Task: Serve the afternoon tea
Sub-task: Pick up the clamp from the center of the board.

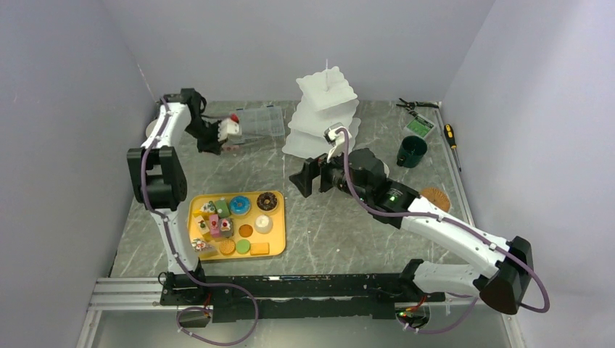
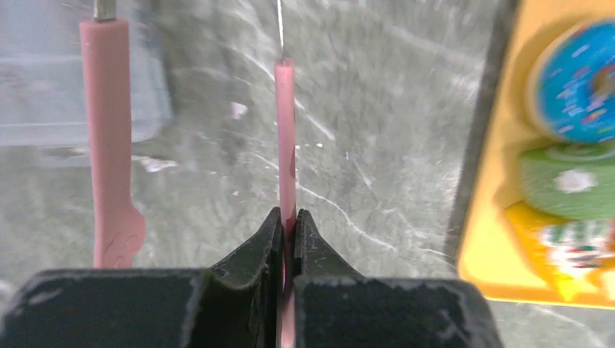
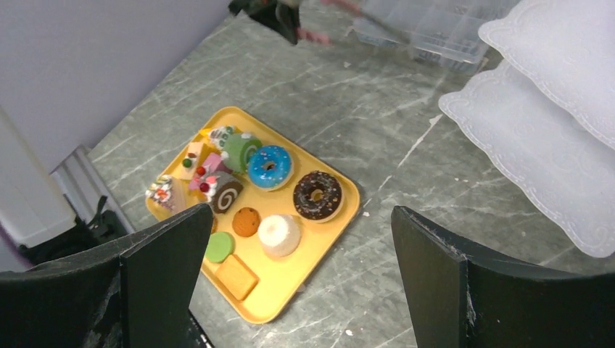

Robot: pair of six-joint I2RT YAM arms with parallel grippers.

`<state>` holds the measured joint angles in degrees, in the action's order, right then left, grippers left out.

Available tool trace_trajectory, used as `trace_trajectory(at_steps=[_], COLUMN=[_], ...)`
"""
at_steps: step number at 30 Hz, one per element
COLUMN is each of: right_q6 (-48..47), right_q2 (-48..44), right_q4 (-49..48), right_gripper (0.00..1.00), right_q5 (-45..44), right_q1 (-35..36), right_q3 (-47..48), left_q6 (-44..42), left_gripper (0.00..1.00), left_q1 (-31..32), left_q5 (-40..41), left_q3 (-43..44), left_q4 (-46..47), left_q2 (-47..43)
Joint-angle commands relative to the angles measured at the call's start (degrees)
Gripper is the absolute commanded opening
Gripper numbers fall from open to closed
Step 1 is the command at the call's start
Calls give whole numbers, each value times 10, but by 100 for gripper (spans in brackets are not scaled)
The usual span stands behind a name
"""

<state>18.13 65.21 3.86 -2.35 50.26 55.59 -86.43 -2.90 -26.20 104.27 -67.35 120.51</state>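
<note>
Several toy pastries lie on a yellow tray (image 1: 278, 243), among them a blue donut (image 1: 240, 205) and a chocolate donut (image 1: 267, 201). The white tiered stand (image 1: 326, 109) rises at the back centre. A dark-green mug (image 1: 411, 151) and a cork coaster (image 1: 435, 197) sit at the right. My left gripper (image 2: 288, 217) is shut on one arm of the pink tongs (image 2: 286, 130); the other arm (image 2: 109, 145) hangs free to its left. My right gripper (image 3: 302, 212) is open and empty, hovering right of the tray (image 3: 319, 261) and in front of the stand (image 3: 537, 145).
A clear plastic compartment box (image 1: 261, 122) lies at the back, just beyond my left gripper (image 1: 221, 138). Pliers (image 1: 417, 105), a green card (image 1: 419, 127) and a screwdriver (image 1: 451, 138) lie at the back right. Walls close in on the left, right and rear.
</note>
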Motion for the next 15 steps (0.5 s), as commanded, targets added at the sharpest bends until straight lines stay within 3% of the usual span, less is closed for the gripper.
trace_trajectory(at_steps=[1, 5, 11, 15], right_q6=[-16, -16, -34, -65], right_q2=[-37, -69, -92, -66], right_q4=[-32, -104, -266, -303], right_gripper=[100, 100, 100, 100], right_q5=[59, 120, 219, 276], right_q1=[-3, -3, -3, -7], right_q3=[17, -25, -94, -80], left_q6=[71, 94, 157, 202], left_gripper=[3, 3, 3, 3], left_q1=[-7, -7, 12, 51], left_q5=[-152, -263, -381, -422], left_q3=[98, 129, 40, 6], left_q4=[-171, -290, -292, -291], left_q2=[-82, -138, -290, -353])
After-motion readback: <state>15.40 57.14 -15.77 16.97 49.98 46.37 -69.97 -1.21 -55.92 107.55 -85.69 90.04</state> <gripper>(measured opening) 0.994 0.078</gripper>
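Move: The clamp is already pinched by one pink handle in the left hand; its middle lies about 19 cm ahead, 22 left and 19 below the open right hand. That right gripper is some 17 cm back, 30 right and 19 above the left hand. On the table, about 7 cm below the left hand, the yellow tray is 22 cm back and 8 right, the clear box 11 ahead and 15 right. The tiered stand stands 20 cm ahead of the right hand and 6 right, its middle 12 lower. The clamp is swept up from low over the table in the left hand's kept pinch, about 23 cm up while it comes back 13 and right 10, towards the right gripper; the wrist rolls some 30 degrees so the fingers swing up to the right. The right hand, still wide open and empty, draws back and rises about 5 cm, turning counter-clockwise towards the tray side and tipping its fingers up. ##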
